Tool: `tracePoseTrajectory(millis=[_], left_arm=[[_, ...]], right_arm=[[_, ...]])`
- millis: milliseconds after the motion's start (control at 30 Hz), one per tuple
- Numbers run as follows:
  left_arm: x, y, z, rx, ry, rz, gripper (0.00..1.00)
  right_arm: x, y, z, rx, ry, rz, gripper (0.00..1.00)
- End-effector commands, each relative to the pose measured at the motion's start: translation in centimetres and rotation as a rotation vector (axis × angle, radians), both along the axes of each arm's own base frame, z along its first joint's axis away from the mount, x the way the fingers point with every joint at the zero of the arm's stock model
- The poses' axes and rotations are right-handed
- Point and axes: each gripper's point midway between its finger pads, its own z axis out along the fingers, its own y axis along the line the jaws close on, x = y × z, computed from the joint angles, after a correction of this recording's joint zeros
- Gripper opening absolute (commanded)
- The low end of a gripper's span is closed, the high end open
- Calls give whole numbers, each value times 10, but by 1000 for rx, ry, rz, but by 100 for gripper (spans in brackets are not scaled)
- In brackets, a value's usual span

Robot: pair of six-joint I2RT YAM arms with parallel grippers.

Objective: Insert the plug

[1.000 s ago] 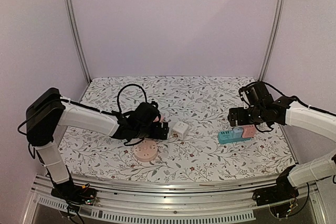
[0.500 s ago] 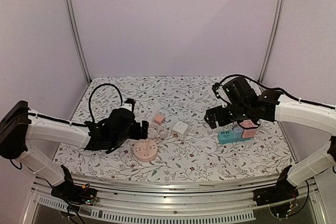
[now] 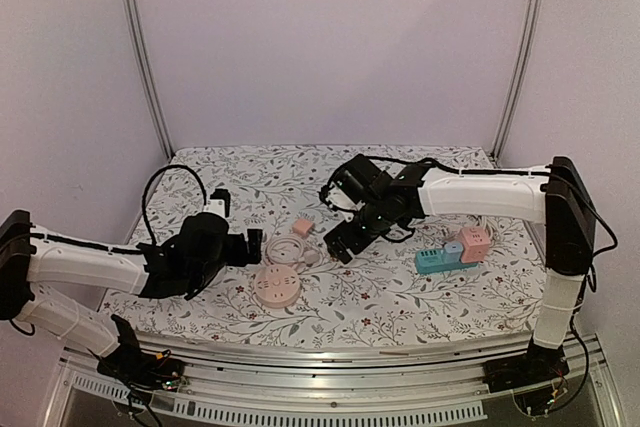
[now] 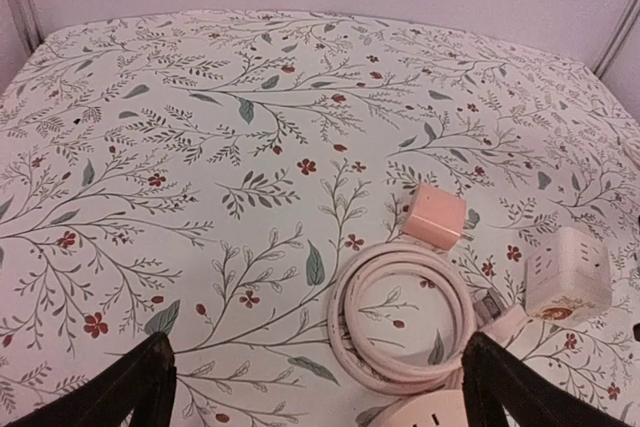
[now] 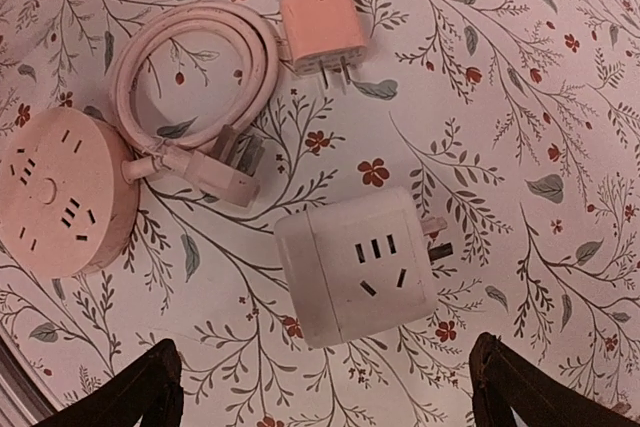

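A round pink power strip point(image 3: 276, 288) lies near the front, its pink cord coiled point(image 5: 195, 57) behind it. The cord's flat plug point(image 5: 215, 175) rests on the cloth beside the coil. A pink charger point(image 5: 322, 29) with two prongs lies past the coil. A white cube socket point(image 5: 355, 265), prongs on its side, lies directly below my right gripper point(image 5: 330, 392), which hangs open over it; the top view hides the cube under that gripper point(image 3: 343, 242). My left gripper point(image 3: 245, 247) is open, empty, left of the coil point(image 4: 400, 312), apart from it.
A teal power strip point(image 3: 440, 260) with a pink cube point(image 3: 475, 243) and a blue one on it sits at the right. Metal posts point(image 3: 140, 57) and walls close the back and sides. The floral tablecloth point(image 4: 200, 147) is bare at the left.
The left arm has pulled back to the left, away from the pink strip and cube. The right arm has swung left from the teal strip to over the white cube.
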Motion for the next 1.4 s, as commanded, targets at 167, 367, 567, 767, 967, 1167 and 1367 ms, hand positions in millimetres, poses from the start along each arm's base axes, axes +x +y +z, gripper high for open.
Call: tracePoseTrajectory(millis=[167, 367, 567, 767, 967, 1167, 1367], left_arm=[[2, 5, 2, -15, -20, -3, 99], [2, 3, 1, -21, -20, -13, 99], [3, 1, -1, -18, -20, -22, 99], [2, -2, 0, -26, -28, -41, 98], [2, -3, 1, -22, -36, -48, 98], [1, -5, 2, -23, -40, -68, 98], [-1, -13, 6, -28, -65, -125, 98]], right_arm=[[4, 7, -38, -161, 45, 122, 97], [13, 3, -46, -188, 43, 110, 95], [20, 1, -57, -190, 69, 144, 92], [31, 2, -64, -188, 75, 151, 90], [28, 6, -65, -149, 111, 177, 64], [22, 9, -62, -113, 139, 176, 38], [21, 7, -51, -84, 140, 130, 27]])
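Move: The right hand, open, has the white cube plug about 3 cm ahead of it, level with it sideways, and some 7 cm below. Near that plug, measured from the same hand, the cable's pink plug lies about 7 cm left and 2 cm ahead, the small pink charger roughly 9 cm left and 10 cm ahead, and the round pink strip about 13 cm left and 5 cm back. From the left hand, the white cube plug is some 18 cm to the right, 2 cm ahead and 8 cm down. Down by about 6 cm and forward nearly 3 cm, the open right hand sinks over the white cube plug, steeply at first and then more forward, its wrist tilting and turning about 10 degrees counter-clockwise. Once low, it stops sinking and closes its fingers on the plug's two sides, keeping that grip at table level. ##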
